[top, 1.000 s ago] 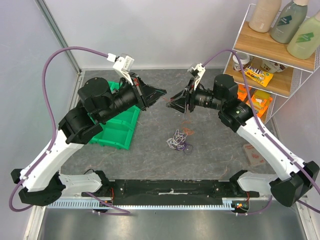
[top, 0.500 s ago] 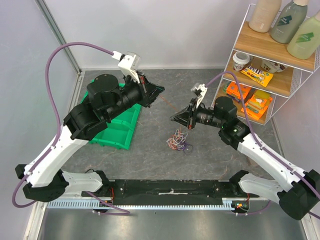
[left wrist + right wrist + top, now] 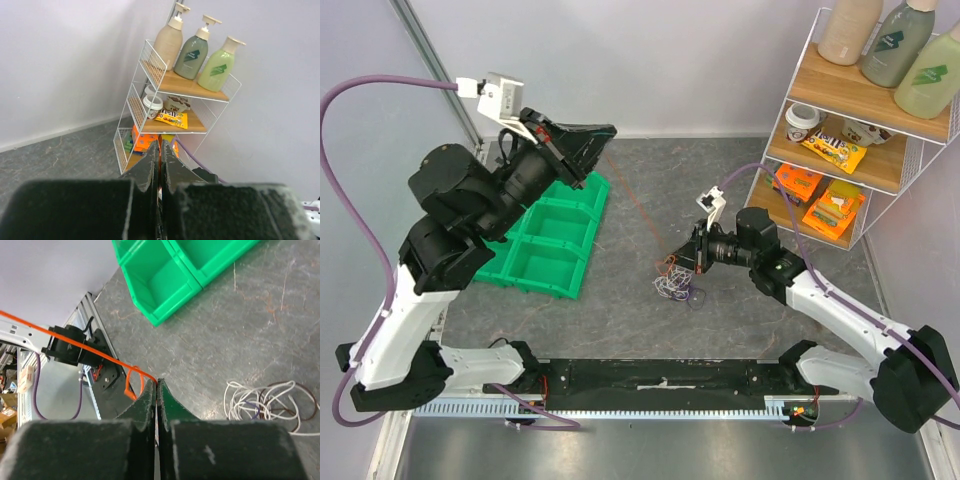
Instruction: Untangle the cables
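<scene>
The cables [image 3: 676, 286] lie as a small clump of white, purple and dark loops on the grey table, and show in the right wrist view as cables [image 3: 270, 401] too. One red-orange cable [image 3: 636, 206] runs taut from my right gripper up to my left gripper [image 3: 609, 129], which is raised high at the back left. A sliver of orange shows between its shut jaws in the left wrist view, where the left gripper [image 3: 161, 146] points at the shelf. My right gripper [image 3: 673, 262] is held in the air above the clump's edge. The right gripper [image 3: 158, 384] is shut on the red-orange cable [image 3: 75, 343].
Green bins [image 3: 556, 236] sit at the left under the left arm, seen also as green bins [image 3: 165, 275]. A white wire shelf [image 3: 880, 160] with bottles and snack packs stands at the right. The black base rail [image 3: 660, 376] runs along the near edge.
The left arm has swung up and back to the left, drawing the red-orange cable taut. The right gripper came lower, still well above the clump, and shut on that cable.
</scene>
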Motion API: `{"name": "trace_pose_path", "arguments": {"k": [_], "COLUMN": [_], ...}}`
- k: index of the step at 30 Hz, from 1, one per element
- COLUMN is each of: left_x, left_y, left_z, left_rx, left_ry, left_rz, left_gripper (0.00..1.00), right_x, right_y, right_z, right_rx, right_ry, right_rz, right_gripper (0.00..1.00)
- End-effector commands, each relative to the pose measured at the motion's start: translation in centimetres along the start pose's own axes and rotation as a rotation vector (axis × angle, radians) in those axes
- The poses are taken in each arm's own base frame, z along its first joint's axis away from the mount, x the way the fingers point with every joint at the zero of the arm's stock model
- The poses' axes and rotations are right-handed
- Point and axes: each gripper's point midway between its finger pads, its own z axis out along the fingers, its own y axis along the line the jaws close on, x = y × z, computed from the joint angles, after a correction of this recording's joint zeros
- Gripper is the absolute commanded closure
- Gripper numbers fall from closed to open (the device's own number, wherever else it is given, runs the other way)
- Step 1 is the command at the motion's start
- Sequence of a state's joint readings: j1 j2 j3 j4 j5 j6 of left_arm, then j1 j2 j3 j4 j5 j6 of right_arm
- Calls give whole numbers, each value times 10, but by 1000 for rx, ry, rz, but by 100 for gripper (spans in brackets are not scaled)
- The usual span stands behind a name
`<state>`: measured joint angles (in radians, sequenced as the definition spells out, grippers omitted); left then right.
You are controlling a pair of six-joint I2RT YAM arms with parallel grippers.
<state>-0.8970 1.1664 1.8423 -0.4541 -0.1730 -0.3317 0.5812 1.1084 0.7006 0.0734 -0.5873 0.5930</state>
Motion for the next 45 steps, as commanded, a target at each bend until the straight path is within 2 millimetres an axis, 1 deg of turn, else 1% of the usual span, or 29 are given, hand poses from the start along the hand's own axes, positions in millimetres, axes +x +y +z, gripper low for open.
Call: {"name": "trace_pose_path", "arguments": {"k": [1, 5, 6, 7, 9, 10, 11, 14, 17, 18, 19, 20, 21, 26, 27, 29, 32, 33, 35, 37, 40, 43, 45], "left_x": [-38, -42, -47, -50, -57, -63, -67, -80, -91, -93, -95, -94, -94, -84, -79, -71, -57, -52, -41, -33, -25, -16, -10], "left_y": [-5, -3, -2, -1, 0, -1, -1, -2, -4, -5, -5, -5, -5, 8, 12, 22, 43, 54, 71, 88, 110, 127, 134], "left_z": [-3, -6, -8, -10, -12, -14, -15, -15, -15, -16, -16, -15, -15, -15, -13, -11, -9, -9, -11, -18, -33, -47, -53], "left_rx": [11, -2, -8, -17, -24, -24, -25, -31, -33, -29, -31, -33, -31, -87, -106, -151, -252, -302, -389, -471, -584, -660, -690], "left_ry": [-130, -144, -157, -166, -188, -205, -214, -241, -258, -262, -265, -263, -260, -230, -217, -191, -147, -133, -102, -82, -74, -53, -41], "left_rz": [-1, -3, -1, 2, 10, 14, 21, 44, 70, 72, 77, 80, 85, 125, 136, 170, 227, 246, 278, 299, 309, 335, 350], "left_gripper": [98, 98, 98, 98, 98, 98, 98, 98, 98, 98, 98, 98, 98, 98, 98, 98, 98, 98, 98, 99, 98, 98, 98], "right_x": [-9, -6, 1, 5, 16, 20, 27, 58, 83, 88, 88, 86, 81, 36, 28, 13, -5, -10, -17, -19, -14, -12, -11], "right_y": [1, -15, -22, -28, -43, -49, -57, -76, -89, -91, -93, -91, -88, -65, -59, -49, -36, -34, -31, -32, -34, -34, -34], "right_z": [2, -2, -4, -5, -9, -11, -13, -15, -18, -20, -22, -22, -23, -28, -28, -31, -38, -42, -48, -53, -58, -61, -61], "right_rx": [8, 100, 137, 164, 242, 272, 316, 401, 472, 487, 500, 499, 494, 461, 449, 433, 421, 426, 441, 462, 480, 484, 485], "right_ry": [-14, -12, 15, 31, 71, 86, 107, 237, 328, 342, 340, 336, 320, 199, 183, 145, 106, 93, 77, 74, 87, 86, 85], "right_rz": [1, -6, 0, -2, 2, 4, 14, 61, 91, 99, 102, 102, 94, 37, 26, 8, -20, -29, -46, -57, -58, -52, -50], "right_gripper": [100, 100, 98, 93, 89, 85, 77, 70, 68, 68, 68, 67, 65, 58, 56, 50, 44, 43, 41, 39, 38, 37, 37]}}
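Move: The orange cable is already strung between the hands: its looped lower end is at the right fingertips, about 1 cm left of and 2 cm below that hand point, and from the left hand that end lies straight below and to the right, some 36 cm down and 7 cm right. The white-and-purple cable clump sits roughly 6 cm ahead, 2 cm right and 18 cm below the right hand. From the left hand the green tray is about 21 cm ahead, 20 cm left and 55 cm down. The orange cable's lower end is let go by the right fingers, which open to over half; that hand dips about 12 cm, tipping its left side down, then climbs back up, ending some 6 cm farther right. The left hand keeps its pinch on the cable, rises about 8 cm, then swings left, forward and down towards the green tray, turning some 30 degrees counter-clockwise. ##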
